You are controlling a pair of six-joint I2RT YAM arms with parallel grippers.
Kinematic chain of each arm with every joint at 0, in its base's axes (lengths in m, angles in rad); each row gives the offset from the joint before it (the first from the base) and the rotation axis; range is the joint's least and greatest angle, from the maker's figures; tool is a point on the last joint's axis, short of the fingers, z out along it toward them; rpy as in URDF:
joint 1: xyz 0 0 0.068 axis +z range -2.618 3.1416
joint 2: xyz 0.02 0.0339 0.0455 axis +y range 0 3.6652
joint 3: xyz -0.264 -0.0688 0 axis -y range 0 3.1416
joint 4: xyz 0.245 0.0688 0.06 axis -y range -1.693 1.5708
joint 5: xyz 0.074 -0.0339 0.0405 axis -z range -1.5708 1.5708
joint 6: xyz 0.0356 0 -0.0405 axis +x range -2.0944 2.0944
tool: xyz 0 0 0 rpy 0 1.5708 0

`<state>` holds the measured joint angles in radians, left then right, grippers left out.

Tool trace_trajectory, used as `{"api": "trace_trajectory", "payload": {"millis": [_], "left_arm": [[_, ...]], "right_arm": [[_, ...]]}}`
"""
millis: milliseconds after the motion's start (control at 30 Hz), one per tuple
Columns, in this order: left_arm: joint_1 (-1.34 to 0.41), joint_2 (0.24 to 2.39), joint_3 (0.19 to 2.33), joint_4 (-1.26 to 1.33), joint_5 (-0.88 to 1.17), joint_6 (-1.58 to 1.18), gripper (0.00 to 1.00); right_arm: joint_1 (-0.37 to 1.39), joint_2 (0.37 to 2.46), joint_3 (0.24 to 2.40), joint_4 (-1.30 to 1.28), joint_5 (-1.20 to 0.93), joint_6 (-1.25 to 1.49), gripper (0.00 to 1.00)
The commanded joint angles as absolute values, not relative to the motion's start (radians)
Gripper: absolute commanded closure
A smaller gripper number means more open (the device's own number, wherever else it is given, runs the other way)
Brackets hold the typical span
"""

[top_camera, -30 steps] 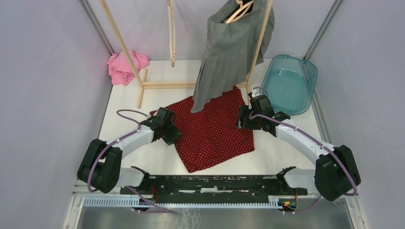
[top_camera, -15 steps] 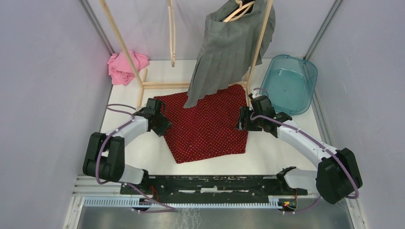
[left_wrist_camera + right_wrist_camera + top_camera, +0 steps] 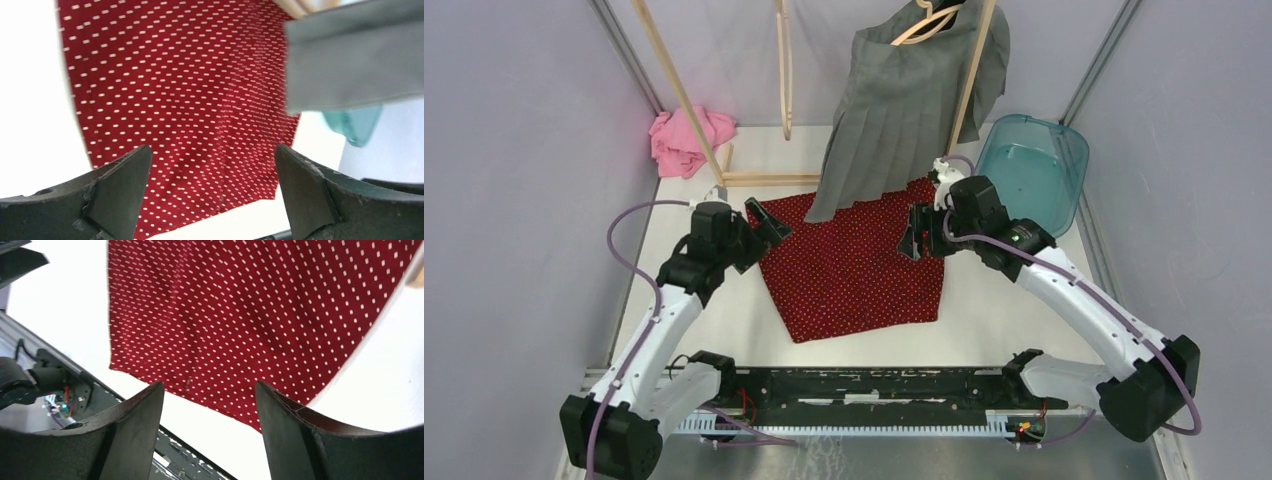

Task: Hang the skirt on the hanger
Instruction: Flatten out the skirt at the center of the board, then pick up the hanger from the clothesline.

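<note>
A red skirt with white dots [image 3: 854, 265] lies spread flat on the white table, its far edge under the hem of a grey pleated skirt [image 3: 904, 110]. That grey skirt hangs from a wooden hanger [image 3: 924, 20] on the rack. A second, bare wooden hanger [image 3: 785, 70] hangs to its left. My left gripper [image 3: 766, 224] hovers open above the red skirt's [image 3: 190, 90] left corner. Over the right edge of the red skirt [image 3: 250, 305], my right gripper [image 3: 914, 240] is also open. Nothing sits between the jaws of the left gripper [image 3: 212, 155] or the right gripper [image 3: 210, 390].
The wooden rack's slanted post [image 3: 674, 90] and floor bar [image 3: 769, 179] stand behind the red skirt. A pink cloth [image 3: 686, 140] lies at the back left. A teal plastic tub [image 3: 1034, 175] sits at the back right. Grey walls close in both sides.
My left gripper let go of the red skirt's left corner, opened wide and rose. The right gripper opened wider and lifted. The skirt has been drawn back and left and now lies flat.
</note>
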<state>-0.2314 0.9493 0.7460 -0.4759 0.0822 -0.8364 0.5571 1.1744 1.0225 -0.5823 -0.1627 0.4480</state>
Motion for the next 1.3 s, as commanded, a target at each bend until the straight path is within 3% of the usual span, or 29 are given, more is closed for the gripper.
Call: {"api": "trace_trajectory", "payload": {"millis": [0,467,733,1033,1267], "left_arm": [[-0.233,0.887,0.854,-0.430,0.199,-0.782,0.01],[-0.242,1.102,1.520,-0.511,0.179,-0.611,0.01],[-0.274,1.211,1.728,-0.534,0.166,-0.557,0.02],[-0.516,1.396,1.873,-0.569,-0.258,-0.345,0.05],[-0.586,1.441,1.917,-0.559,-0.522,-0.258,0.07]], "right_arm": [[0.585,1.112,1.113,-0.639,-0.173,0.424,0.28],[0.589,1.043,1.003,-0.624,-0.185,0.451,0.28],[0.589,1.054,0.972,-0.591,-0.212,0.462,0.28],[0.591,1.052,0.961,-0.580,-0.211,0.473,0.29],[0.590,1.034,0.922,-0.567,-0.215,0.480,0.29]]}}
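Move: The empty hanger, edge-on at the rack, is the left hand's goal: roughly 20 cm ahead, 6 cm to the right and 30 cm above. Of its neighbours, the grey skirt hangs about 20 cm ahead, 23 cm right and 16 cm up from the left hand; the red skirt's middle lies on the table some 2 cm ahead, 14 cm right and 16 cm below. From the right hand, the empty hanger is about 22 cm ahead, 20 cm left and 28 cm up. Already clear of the red skirt, the left hand swings up fast towards the empty hanger, climbing about 33 cm with a little forward travel and tipping its fingers up to roughly level, then eases forward and right while sinking some 5 cm, its left side rolling up about 20 degrees and the fingers staying wide open. The right hand, open and holding nothing, rises a little further, then sinks back to about its starting height over the red skirt, drawing back towards its base by some 3 cm. ##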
